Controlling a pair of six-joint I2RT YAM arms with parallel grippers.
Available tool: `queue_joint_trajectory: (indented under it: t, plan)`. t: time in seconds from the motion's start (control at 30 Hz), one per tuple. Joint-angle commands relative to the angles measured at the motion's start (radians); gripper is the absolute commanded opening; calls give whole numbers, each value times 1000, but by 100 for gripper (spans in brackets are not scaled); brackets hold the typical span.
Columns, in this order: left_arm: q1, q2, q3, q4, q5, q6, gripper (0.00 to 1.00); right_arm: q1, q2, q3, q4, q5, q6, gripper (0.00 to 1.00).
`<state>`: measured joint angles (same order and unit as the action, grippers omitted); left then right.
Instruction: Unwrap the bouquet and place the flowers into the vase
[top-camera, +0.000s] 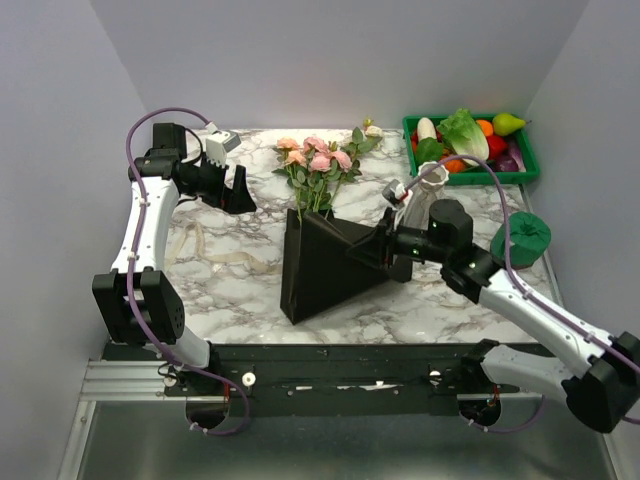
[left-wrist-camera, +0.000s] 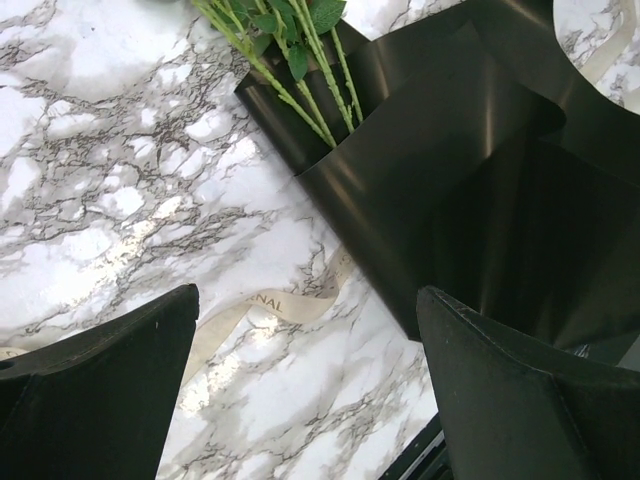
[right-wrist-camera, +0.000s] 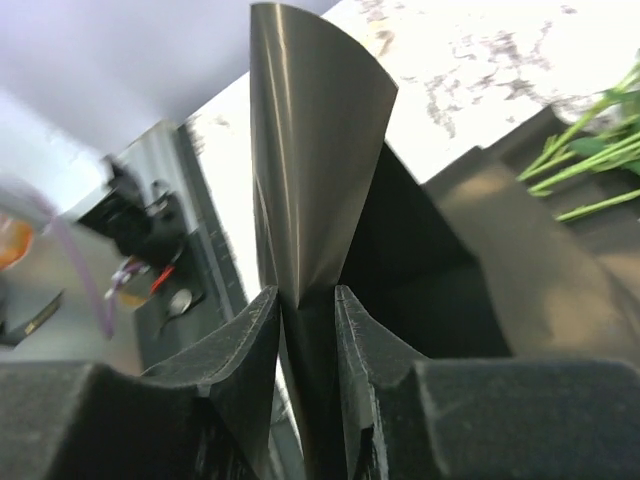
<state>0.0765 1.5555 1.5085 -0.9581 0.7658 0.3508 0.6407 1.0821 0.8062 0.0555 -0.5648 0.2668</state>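
Note:
The bouquet's pink and peach flowers (top-camera: 318, 158) lie at the back middle of the marble table, stems (left-wrist-camera: 290, 70) running into the glossy black wrapper (top-camera: 325, 262). The wrapper is folded over the stems. My right gripper (top-camera: 386, 250) is opening on its right edge, and a fold of the black paper (right-wrist-camera: 320, 150) stands between the fingers of that gripper (right-wrist-camera: 307, 295). My left gripper (top-camera: 236, 190) hangs open left of the flowers, above bare table, nothing between its fingers (left-wrist-camera: 100, 390). The white vase (top-camera: 425, 193) stands just behind the right wrist, partly hidden.
A loose cream ribbon (top-camera: 215, 255) lies on the table left of the wrapper, also below the left gripper (left-wrist-camera: 265, 305). A green crate (top-camera: 525, 170) of plastic vegetables sits at the back right. A dark green crinkled object (top-camera: 522, 238) is beside the right forearm.

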Motion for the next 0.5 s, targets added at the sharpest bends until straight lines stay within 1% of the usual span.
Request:
queue_joint_trajectory:
  t: [0.0,0.07,0.1,0.17,0.2,0.27,0.3,0.37,0.4,0.47]
  plan:
    - [3,-6,10,19,-20,-24,99,17,-125,-51,-114,-107,0,37]
    - [3,3,19,21,-19,-36,99,22,-172,-68,-178,-184,-11,39]
    - [3,5,24,22,-20,-41,99,28,-186,-70,-210,-204,-15,43]
    - [3,9,36,24,-26,-46,99,54,-230,-82,-296,-219,-37,46]
    - [3,9,41,25,-34,-52,99,77,-247,-88,-308,-201,-37,52]
    - [3,11,48,32,-40,-62,99,140,-284,-82,-353,-153,-25,61]
    - [2,12,53,33,-43,-73,99,149,-298,-85,-364,-147,-17,64]
    - [-1,24,74,27,-46,-82,99,184,-327,-114,-371,-136,24,67]
    - [-7,31,81,25,-48,-85,99,198,-373,-125,-373,-127,43,72]
    - [-17,38,97,13,-51,-90,99,238,-421,-145,-405,-84,95,77]
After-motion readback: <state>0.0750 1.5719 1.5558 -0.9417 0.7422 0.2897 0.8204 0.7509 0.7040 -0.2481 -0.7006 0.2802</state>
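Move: The right hand holds a raised flap of the black wrapping paper, with the table's near edge, where it carries the flap, about 15 cm back and 15 below. The paper's near-left corner is 10 cm back and 14 left; the flowers lie about 26 cm ahead and 9 left, the vase 13 ahead and 12 right. From the left hand, that spot on the table edge is roughly 29 cm back, 28 right and 13 below. With the flap of black wrapping paper already pinched and well off the table, the right hand sweeps it back towards the near table edge by about 13 cm, nearly level and drifting a little right, away from the flowers and the vase. On the way the wrist turns some 20 degrees counter-clockwise, and over the second half of the pull the fingers spread from nearly shut to about three-quarters open, letting go of the flap. ##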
